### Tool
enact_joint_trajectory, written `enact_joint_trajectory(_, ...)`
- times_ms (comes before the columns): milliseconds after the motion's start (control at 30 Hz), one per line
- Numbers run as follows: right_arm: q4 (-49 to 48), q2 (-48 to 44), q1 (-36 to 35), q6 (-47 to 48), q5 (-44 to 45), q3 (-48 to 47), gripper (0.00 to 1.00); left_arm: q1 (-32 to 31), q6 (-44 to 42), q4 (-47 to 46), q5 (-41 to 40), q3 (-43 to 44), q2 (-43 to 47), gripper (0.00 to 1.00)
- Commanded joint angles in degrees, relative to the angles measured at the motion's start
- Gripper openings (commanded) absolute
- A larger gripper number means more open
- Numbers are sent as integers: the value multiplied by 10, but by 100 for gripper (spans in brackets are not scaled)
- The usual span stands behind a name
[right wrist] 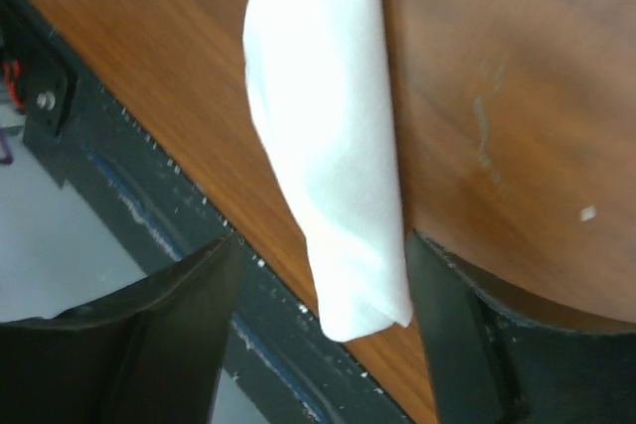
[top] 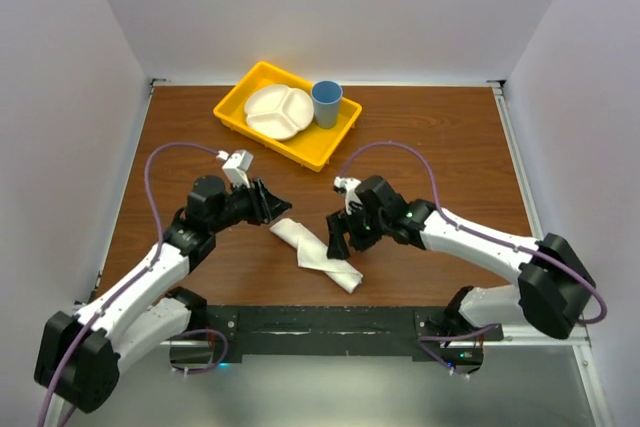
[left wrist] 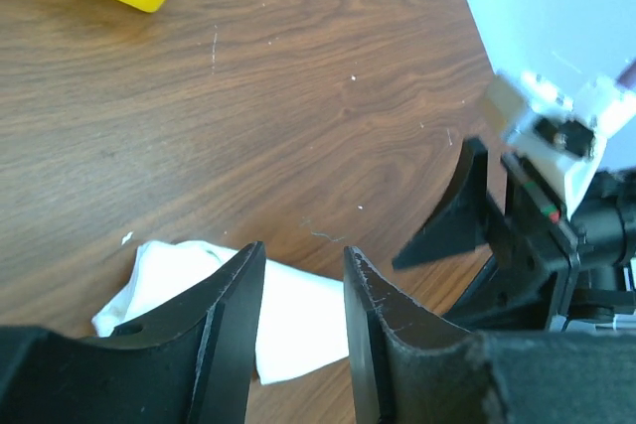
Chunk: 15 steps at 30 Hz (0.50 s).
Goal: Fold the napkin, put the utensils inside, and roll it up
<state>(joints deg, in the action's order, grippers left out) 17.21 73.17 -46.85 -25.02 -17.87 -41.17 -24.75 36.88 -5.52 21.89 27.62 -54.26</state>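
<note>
The white napkin (top: 315,252) lies rolled into a slim tube, slanting from centre toward the table's near edge. The utensils are hidden; no knife shows anywhere. My left gripper (top: 277,209) is open, hovering just past the roll's upper-left end. In the left wrist view the napkin (left wrist: 298,315) shows below the gap of the left gripper (left wrist: 303,248), untouched. My right gripper (top: 341,241) stands open over the roll's lower half. In the right wrist view the right gripper (right wrist: 323,237) straddles the napkin (right wrist: 328,146) with its fingers wide, the roll's tip near the table edge.
A yellow tray (top: 243,119) at the back holds a white divided plate (top: 278,110) and a blue cup (top: 326,103). The black rail (top: 330,322) runs along the near edge, just beyond the roll's lower end. White walls enclose the table on three sides.
</note>
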Motion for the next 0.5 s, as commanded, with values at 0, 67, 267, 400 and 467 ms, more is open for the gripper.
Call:
enact_joint_trajectory(0, 98, 53, -17, 100, 92, -122, 83, 5, 6, 93, -53, 2, 78, 43)
enact_joint_trajectory(67, 102, 92, -34, 114, 100, -163, 89, 5, 13, 120, -67, 4, 123, 44)
enact_joint_trajectory(267, 114, 218, -92, 156, 149, -243, 98, 5, -4, 196, -97, 40, 177, 45)
enact_joint_trajectory(400, 115, 254, -126, 168, 196, -263, 98, 5, -16, 232, -119, 59, 197, 45)
enact_joint_trajectory(467, 117, 263, -139, 174, 221, -268, 98, 5, -19, 241, -120, 63, 206, 45)
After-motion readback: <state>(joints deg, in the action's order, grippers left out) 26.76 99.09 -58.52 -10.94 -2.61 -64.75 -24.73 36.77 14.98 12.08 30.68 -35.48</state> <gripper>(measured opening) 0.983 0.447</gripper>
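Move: The rolled napkin, lying slantwise with its loose flap on top, has its middle some 5 cm to the right hand's left, about 2 cm farther out and roughly 5 cm below. From that hand the yellow tray is about 32 cm ahead and 12 cm left, and the blue cup in it some 30 cm ahead and 4 cm left. For the left hand, the napkin's middle is about 7 cm back, 8 cm to the right and 13 cm below. Towards the middle of the napkin roll: the right hand first lifts a little while swinging forward and left, then sinks over the flap, ending about 6 cm left and 3–4 cm lower. Its fingers spread from mostly to fully open and tip steeper towards the table, coming close on either side of the roll; contact can't be seen. The left hand draws away left, up and back, about 6 cm, fingers still partly open. ##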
